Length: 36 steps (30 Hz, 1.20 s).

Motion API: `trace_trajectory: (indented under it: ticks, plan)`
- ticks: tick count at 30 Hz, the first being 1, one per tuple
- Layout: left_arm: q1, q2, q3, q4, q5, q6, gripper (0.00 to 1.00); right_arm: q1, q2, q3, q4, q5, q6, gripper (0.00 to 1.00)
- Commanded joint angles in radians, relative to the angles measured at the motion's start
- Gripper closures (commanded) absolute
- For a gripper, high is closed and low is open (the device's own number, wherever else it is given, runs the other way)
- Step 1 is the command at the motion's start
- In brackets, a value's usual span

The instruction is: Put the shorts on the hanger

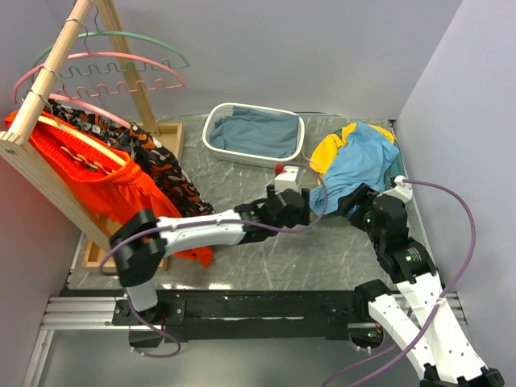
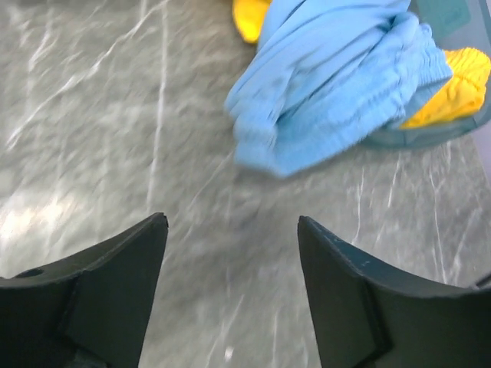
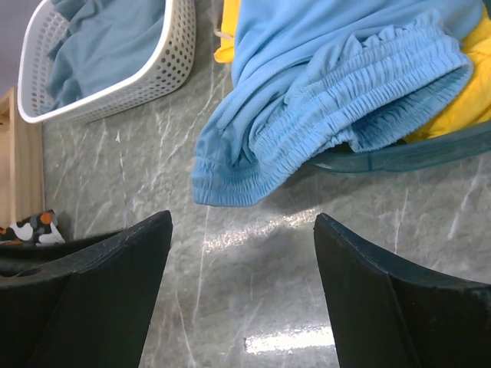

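Note:
The light blue shorts (image 1: 360,167) lie crumpled at the back right of the table, partly over a yellow garment (image 1: 329,150) and a dark teal tray. Their gathered waistband (image 3: 337,115) hangs over the tray's rim toward both grippers. My left gripper (image 1: 313,200) is open just left of the shorts, over bare table, with the shorts (image 2: 330,84) ahead of its empty jaws (image 2: 230,220). From the near side, my right gripper (image 1: 355,201) also faces the shorts, open and empty (image 3: 244,215). The pink hanger (image 1: 121,57) hangs on the wooden rack at the far left.
A green hanger (image 1: 129,35) hangs behind the pink one. Orange shorts (image 1: 89,181) and a patterned garment (image 1: 165,165) hang lower on the rack (image 1: 48,85). A white basket (image 1: 216,145) holding grey-blue cloth stands at the back centre. The teal tray's rim (image 3: 430,149) shows under the shorts.

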State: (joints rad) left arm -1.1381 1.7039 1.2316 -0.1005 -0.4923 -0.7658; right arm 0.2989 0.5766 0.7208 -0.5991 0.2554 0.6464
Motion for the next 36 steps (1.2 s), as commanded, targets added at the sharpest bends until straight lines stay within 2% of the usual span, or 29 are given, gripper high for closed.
trace_trajectory:
  ticks: [1, 3, 12, 13, 15, 17, 20, 21, 22, 25, 28, 30, 35, 36]
  plan:
    - [0.034, 0.103, 0.149, 0.094, 0.012, 0.094, 0.30, 0.005, -0.008, 0.034, -0.010, 0.045, 0.009, 0.18]
    - [0.050, 0.167, 0.192, 0.087, 0.027, 0.102, 0.33, 0.003, -0.006, 0.029, -0.011, 0.061, 0.006, 0.18]
    - [0.106, 0.338, 0.357, 0.050, 0.090, 0.112, 0.36, -0.006, 0.038, 0.022, -0.001, 0.136, -0.004, 0.18]
    - [0.107, 0.352, 0.368, 0.048, 0.113, 0.111, 0.40, -0.007, 0.046, 0.020, 0.005, 0.142, -0.005, 0.18]
    - [0.109, 0.355, 0.362, 0.064, 0.136, 0.105, 0.42, -0.024, 0.069, 0.012, 0.016, 0.166, -0.007, 0.16]
    - [0.112, 0.350, 0.351, 0.085, 0.178, 0.097, 0.43, -0.058, 0.095, 0.006, 0.030, 0.156, -0.014, 0.14]
    - [0.115, 0.358, 0.353, 0.091, 0.239, 0.083, 0.49, -0.197, 0.152, -0.007, 0.091, 0.061, -0.040, 0.14]
    - [0.115, 0.359, 0.353, 0.091, 0.245, 0.080, 0.53, -0.286, 0.176, -0.012, 0.111, -0.026, -0.051, 0.15]
    - [0.115, 0.364, 0.350, 0.093, 0.247, 0.079, 0.58, -0.322, 0.190, -0.021, 0.148, -0.057, -0.053, 0.15]
    - [0.120, 0.365, 0.347, 0.088, 0.259, 0.068, 0.68, -0.400, 0.270, -0.018, 0.192, -0.082, -0.047, 0.16]
    - [0.121, 0.359, 0.347, 0.085, 0.267, 0.065, 0.73, -0.479, 0.348, -0.032, 0.251, -0.166, -0.027, 0.16]
    - [0.123, 0.358, 0.347, 0.085, 0.270, 0.065, 0.76, -0.515, 0.387, -0.049, 0.291, -0.223, -0.002, 0.16]
    - [0.130, 0.344, 0.335, 0.093, 0.299, 0.063, 0.97, -0.569, 0.486, -0.064, 0.383, -0.312, 0.044, 0.16]
    - [0.130, 0.341, 0.333, 0.093, 0.301, 0.063, 0.99, -0.572, 0.499, -0.066, 0.396, -0.317, 0.055, 0.16]
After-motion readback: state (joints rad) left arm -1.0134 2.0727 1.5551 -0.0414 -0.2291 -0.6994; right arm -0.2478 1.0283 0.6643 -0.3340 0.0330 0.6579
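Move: The light blue shorts, draped over a green bin, have their middle about 12 cm ahead of the left hand, 14 cm to its right and 6 cm lower; their near-left corner is only some 7 cm ahead and 7 cm right. The yellow garment lies about 5 cm left of the shorts' middle and 6 cm farther out, the white basket some 30 cm left and 12 cm farther. From the right hand the shorts are about 11 cm ahead, 4 cm right and 13 cm below. The left fingers shut on the near-left corner of the light blue shorts and pinch the cloth, after the hand has reached some 8 cm forward while easing right and sinking, then drawn back a little. The right hand, still open, shifts about 11 cm to its right, down and then forward towards the waistband and the bin's near rim, turning some 20 degrees clockwise and tipping down. ##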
